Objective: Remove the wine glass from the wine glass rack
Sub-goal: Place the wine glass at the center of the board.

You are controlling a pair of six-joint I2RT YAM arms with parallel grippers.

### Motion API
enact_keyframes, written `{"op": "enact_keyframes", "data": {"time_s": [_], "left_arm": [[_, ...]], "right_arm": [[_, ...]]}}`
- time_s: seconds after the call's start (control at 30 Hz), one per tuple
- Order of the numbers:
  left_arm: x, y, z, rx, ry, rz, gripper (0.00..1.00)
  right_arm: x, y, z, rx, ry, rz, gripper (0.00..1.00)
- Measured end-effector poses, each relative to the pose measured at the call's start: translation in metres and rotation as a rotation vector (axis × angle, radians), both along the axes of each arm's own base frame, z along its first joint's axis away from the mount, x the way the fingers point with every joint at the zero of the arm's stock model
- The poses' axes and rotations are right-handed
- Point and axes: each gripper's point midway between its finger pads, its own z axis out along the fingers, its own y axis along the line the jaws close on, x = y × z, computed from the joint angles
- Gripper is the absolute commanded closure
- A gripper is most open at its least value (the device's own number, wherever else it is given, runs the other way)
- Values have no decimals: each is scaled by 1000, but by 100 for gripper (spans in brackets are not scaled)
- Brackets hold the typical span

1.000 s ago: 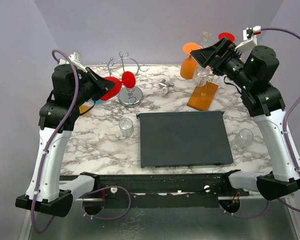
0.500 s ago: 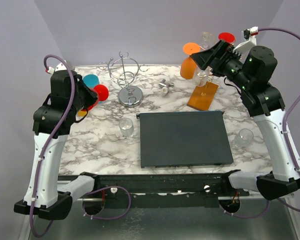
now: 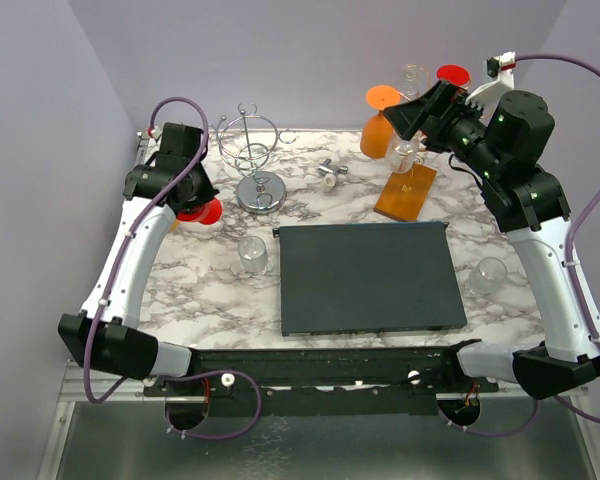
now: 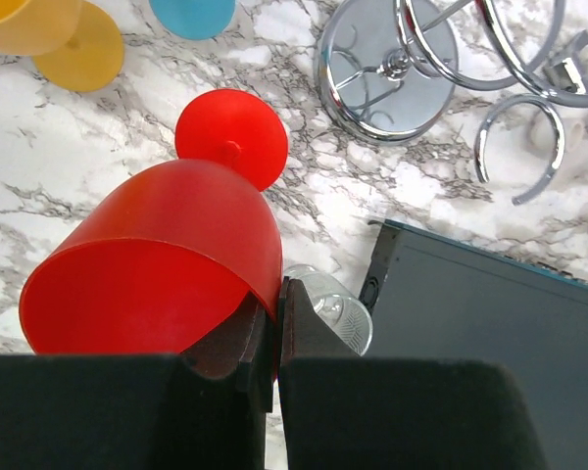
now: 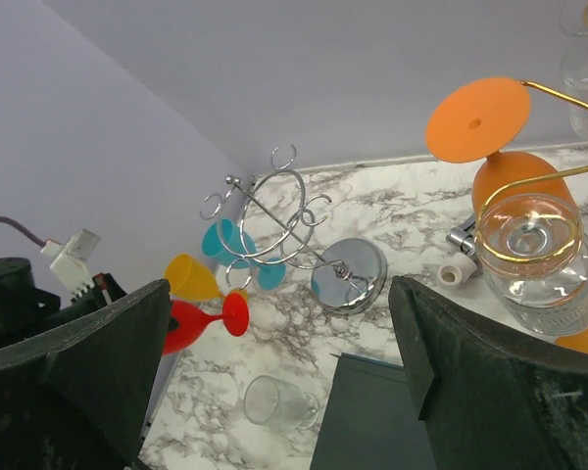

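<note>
The wine glass rack has an orange-brown wooden base and a gold wire stem. From its hooks hangs an orange wine glass, bowl down, with a clear glass beside it. My right gripper hovers open just in front of these glasses, nothing between its fingers. My left gripper is shut on the rim of a red wine glass, which is tilted low over the marble, left of the chrome stand.
A dark flat slab fills the table's middle. Clear tumblers stand left and right of it. Yellow and blue glasses stand upright at the far left. A small metal part lies behind the slab.
My left arm swung the red glass away from the chrome stand, out to the left, then lowered it beside the stand. The right arm stayed still.
</note>
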Motion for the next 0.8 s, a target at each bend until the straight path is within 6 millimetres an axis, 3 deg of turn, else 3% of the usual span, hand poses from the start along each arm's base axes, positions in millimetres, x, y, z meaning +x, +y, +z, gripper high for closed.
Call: {"op": "enact_keyframes", "data": {"time_s": [0.4, 0.8], "left_arm": [[42, 12, -55, 47, 126, -21, 100], [60, 15, -94, 8, 223, -51, 100]], "right_arm": [[-1, -1, -6, -23, 16, -1, 0], [-2, -2, -10, -30, 30, 0, 0]]}}
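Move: My left hand already holds the red wine glass. Its free spot on the board is about 4 cm ahead, 4 cm to my left and 27 cm below. The yellow glass stands about 5 cm ahead and 13 cm left, the blue one 12 cm ahead and 6 cm left. The silver rack's base is 13 cm ahead and 11 cm right. For my right hand the spot lies some 45 cm left, 3 cm ahead and 46 cm below. I keep my left fingers shut on the side of the red glass's bowl near the rim and lower it, foot first, about 9 cm towards the marble beside the yellow and blue glasses, carrying it some 6 cm forward and slightly left on the way. My wrist tips about 13 degrees further down as I go, and I slow towards the end. ##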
